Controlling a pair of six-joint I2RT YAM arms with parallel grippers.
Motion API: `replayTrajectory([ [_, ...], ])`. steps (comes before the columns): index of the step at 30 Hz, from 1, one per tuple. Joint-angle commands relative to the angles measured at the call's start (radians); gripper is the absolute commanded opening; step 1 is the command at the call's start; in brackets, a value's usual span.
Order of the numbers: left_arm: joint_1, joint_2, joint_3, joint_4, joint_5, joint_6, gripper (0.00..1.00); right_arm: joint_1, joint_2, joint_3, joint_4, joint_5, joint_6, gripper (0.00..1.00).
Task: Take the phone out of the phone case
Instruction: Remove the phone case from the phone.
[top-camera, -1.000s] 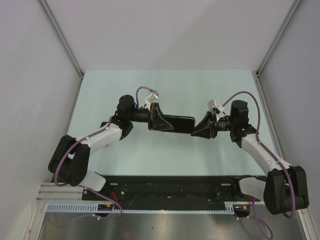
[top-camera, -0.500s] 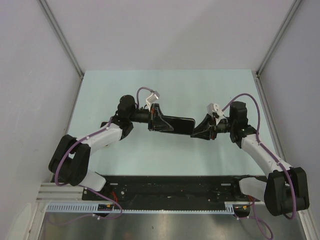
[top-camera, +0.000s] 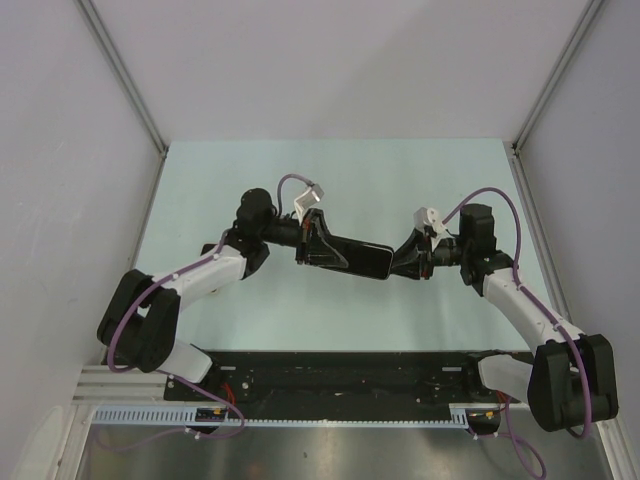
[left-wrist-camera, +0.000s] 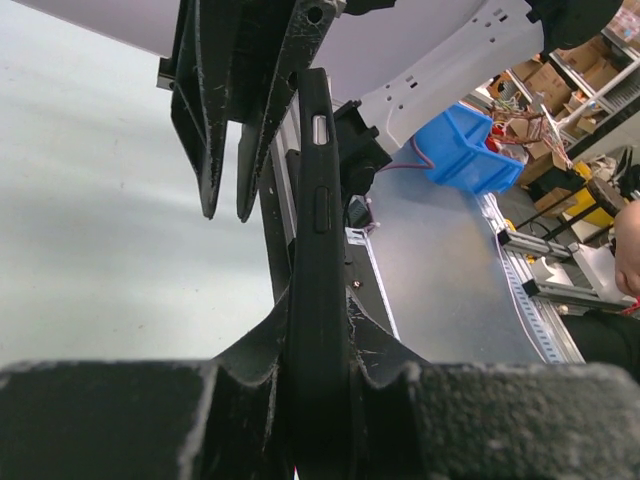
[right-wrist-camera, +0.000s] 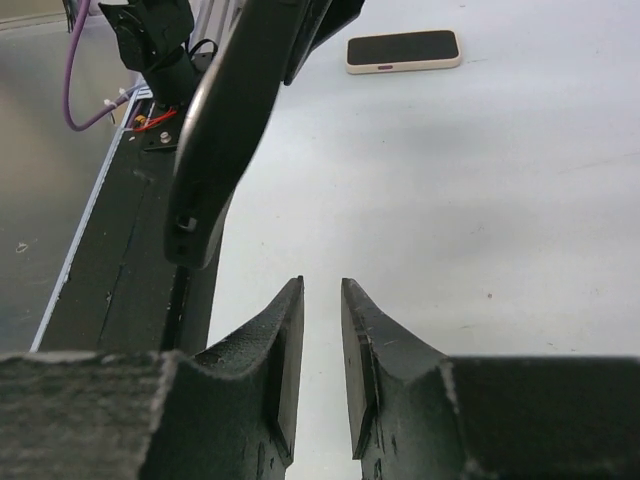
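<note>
My left gripper (top-camera: 318, 240) (left-wrist-camera: 315, 310) is shut on one end of the black phone case (top-camera: 355, 255) (left-wrist-camera: 315, 200), holding it on edge above the table. The case's free end reaches toward my right gripper (top-camera: 398, 265) (right-wrist-camera: 322, 285), which stands open by a narrow gap with nothing between its fingers. In the right wrist view the case (right-wrist-camera: 225, 120) hangs up and to the left of those fingers, apart from them. A cream-edged phone (right-wrist-camera: 403, 50) with a dark screen lies flat on the table beyond; the top view shows only part of it, under my left arm.
The pale green table (top-camera: 330, 180) is closed in by white walls on three sides. A black rail (top-camera: 340, 375) runs along the near edge between the arm bases. A blue bin (left-wrist-camera: 465, 150) sits off the table beyond that edge.
My left gripper has turned the case a little, swinging its free end toward the near edge. My right gripper has shifted slightly and stays just off that end.
</note>
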Motion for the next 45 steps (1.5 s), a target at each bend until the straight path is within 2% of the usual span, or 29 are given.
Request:
replayTrajectory([
  [1, -0.008, -0.034, 0.048, 0.068, 0.039, -0.017, 0.0, -0.008, -0.008, 0.007, 0.008, -0.038, -0.012, 0.27],
  [6, -0.001, -0.038, 0.042, 0.068, -0.014, -0.011, 0.0, -0.021, -0.019, 0.007, -0.032, -0.11, -0.032, 0.33],
  [11, 0.017, -0.032, 0.037, 0.068, -0.062, -0.009, 0.0, -0.023, -0.036, 0.007, -0.06, -0.166, -0.052, 0.45],
  [17, 0.018, -0.017, 0.036, 0.07, -0.073, -0.009, 0.0, -0.031, -0.031, 0.007, -0.038, -0.167, -0.03, 0.48],
  [23, 0.018, -0.012, 0.031, 0.07, -0.074, -0.003, 0.0, -0.031, -0.031, 0.007, -0.007, -0.134, 0.02, 0.48],
  [29, 0.015, 0.0, 0.03, 0.07, -0.076, 0.0, 0.0, -0.031, -0.014, 0.007, 0.121, -0.086, 0.154, 0.47],
  [45, 0.015, -0.005, 0.028, 0.068, -0.065, 0.005, 0.0, -0.037, -0.011, 0.007, 0.155, -0.042, 0.188, 0.46],
])
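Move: The left hand still grips the cased phone by its left end, so the case's free end lies about 13 cm to this hand's right, 3 cm back and roughly level with it. From the right hand, its fingers pointing left and only slightly parted, that same case end is about 3 cm to the left, 3 cm back and 2 cm above. Nothing else stands near; below is bare table. The right hand slips back about 2 cm as its fingers spread to nearly half open, then rises some 2 cm while easing forward again, so its two fingers come to stand on either side of the case's free end. Meanwhile the left hand keeps its grip and brings the cased phone forward about 2 cm, turning some 5 degrees counter-clockwise, so that the end swings in between them; whether a finger touches can't be seen. ##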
